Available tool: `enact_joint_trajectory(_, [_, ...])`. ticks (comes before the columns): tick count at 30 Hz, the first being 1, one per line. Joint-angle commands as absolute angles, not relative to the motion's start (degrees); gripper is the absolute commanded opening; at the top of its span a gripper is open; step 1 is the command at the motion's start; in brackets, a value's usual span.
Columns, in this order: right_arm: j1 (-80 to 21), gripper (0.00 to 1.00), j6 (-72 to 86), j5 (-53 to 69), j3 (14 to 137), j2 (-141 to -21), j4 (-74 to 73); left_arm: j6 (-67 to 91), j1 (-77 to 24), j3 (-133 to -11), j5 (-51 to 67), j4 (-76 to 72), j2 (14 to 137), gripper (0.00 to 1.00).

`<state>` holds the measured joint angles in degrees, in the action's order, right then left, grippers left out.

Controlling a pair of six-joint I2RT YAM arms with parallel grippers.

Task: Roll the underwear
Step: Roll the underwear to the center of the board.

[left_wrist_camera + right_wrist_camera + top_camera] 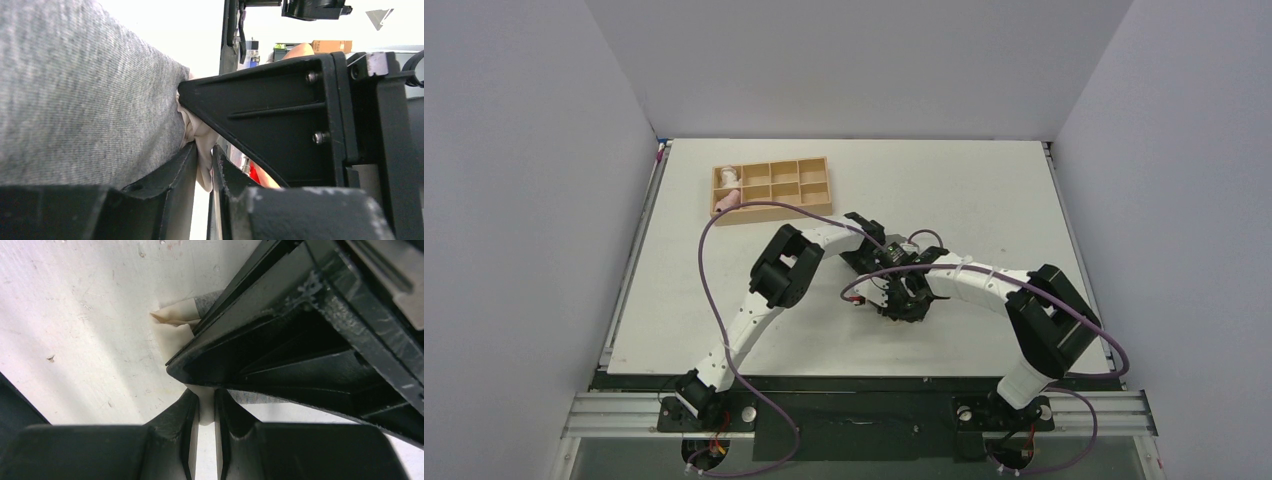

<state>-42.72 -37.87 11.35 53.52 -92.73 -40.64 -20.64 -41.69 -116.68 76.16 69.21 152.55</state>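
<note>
The underwear's grey fabric [75, 90] fills the left of the left wrist view. Its pale beige strip [202, 145] runs down between the fingers of my left gripper [204, 167], which is opening. In the right wrist view my right gripper [206, 410] is shut on the same beige strip [206, 396]. A beige fold [175, 317] and a sliver of grey cloth [260, 398] lie on the white table. Both grippers meet mid-table, the left gripper [880, 266] touching the right gripper [910, 298]. From above they hide the underwear.
A wooden compartment tray [804, 190] stands at the back left, with a pink cloth roll [727, 201] and a white cloth roll [728, 178] in its left compartments. Purple cables loop over both arms. Grey walls close in the white table [984, 190].
</note>
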Motion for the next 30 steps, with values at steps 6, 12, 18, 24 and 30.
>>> enact_joint_trajectory(6, [-41.4, 0.0, -41.04, 18.39, 54.42, -97.04, -45.64, -18.79, -38.44, -111.5, 69.43, 63.35, 149.95, 0.29])
enact_joint_trajectory(12, [-40.56, 0.0, -41.64, 20.46, 55.65, -97.69, -47.5, -18.25, -37.56, -108.74, 67.06, 61.19, 147.33, 0.46])
enact_joint_trajectory(18, [-40.37, 0.0, -41.66, 21.0, 55.63, -97.76, -48.08, -18.56, -37.01, -106.15, 65.4, 59.91, 145.54, 0.48])
enact_joint_trajectory(24, [-40.15, 0.0, -41.42, 21.37, 55.85, -97.67, -48.67, -20.27, -36.14, -103.21, 64.4, 59.94, 144.07, 0.49])
enact_joint_trajectory(30, [-40.14, 0.0, -41.18, 21.68, 55.98, -98.24, -48.86, -21.56, -34.9, -101.02, 63.53, 59.77, 142.37, 0.52])
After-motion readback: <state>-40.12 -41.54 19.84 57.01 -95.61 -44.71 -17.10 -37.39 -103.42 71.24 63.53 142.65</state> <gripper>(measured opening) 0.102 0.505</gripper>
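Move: Just back of the grey roll, both grippers have the cream waistband at its near end, the right about 3 cm to the right of the left. The waistband's free left end lies about 4 cm left and 2 cm ahead of the left hand, some 1 cm lower; from the right hand it is about 7 cm left and 2 cm ahead, level in height. The grey strip's far end lies some 16 cm straight ahead of the left hand and 2 cm lower. Opening its fingers to about half, the left hand lets go of the waistband and slides some 4 cm left along the near end of the underwear, rising about 1 cm and easing slightly forward early on. The right hand keeps its pinch on the cream band, fingertips tilting a few degrees back towards the base, then drifts about 1 cm left and slightly back. ##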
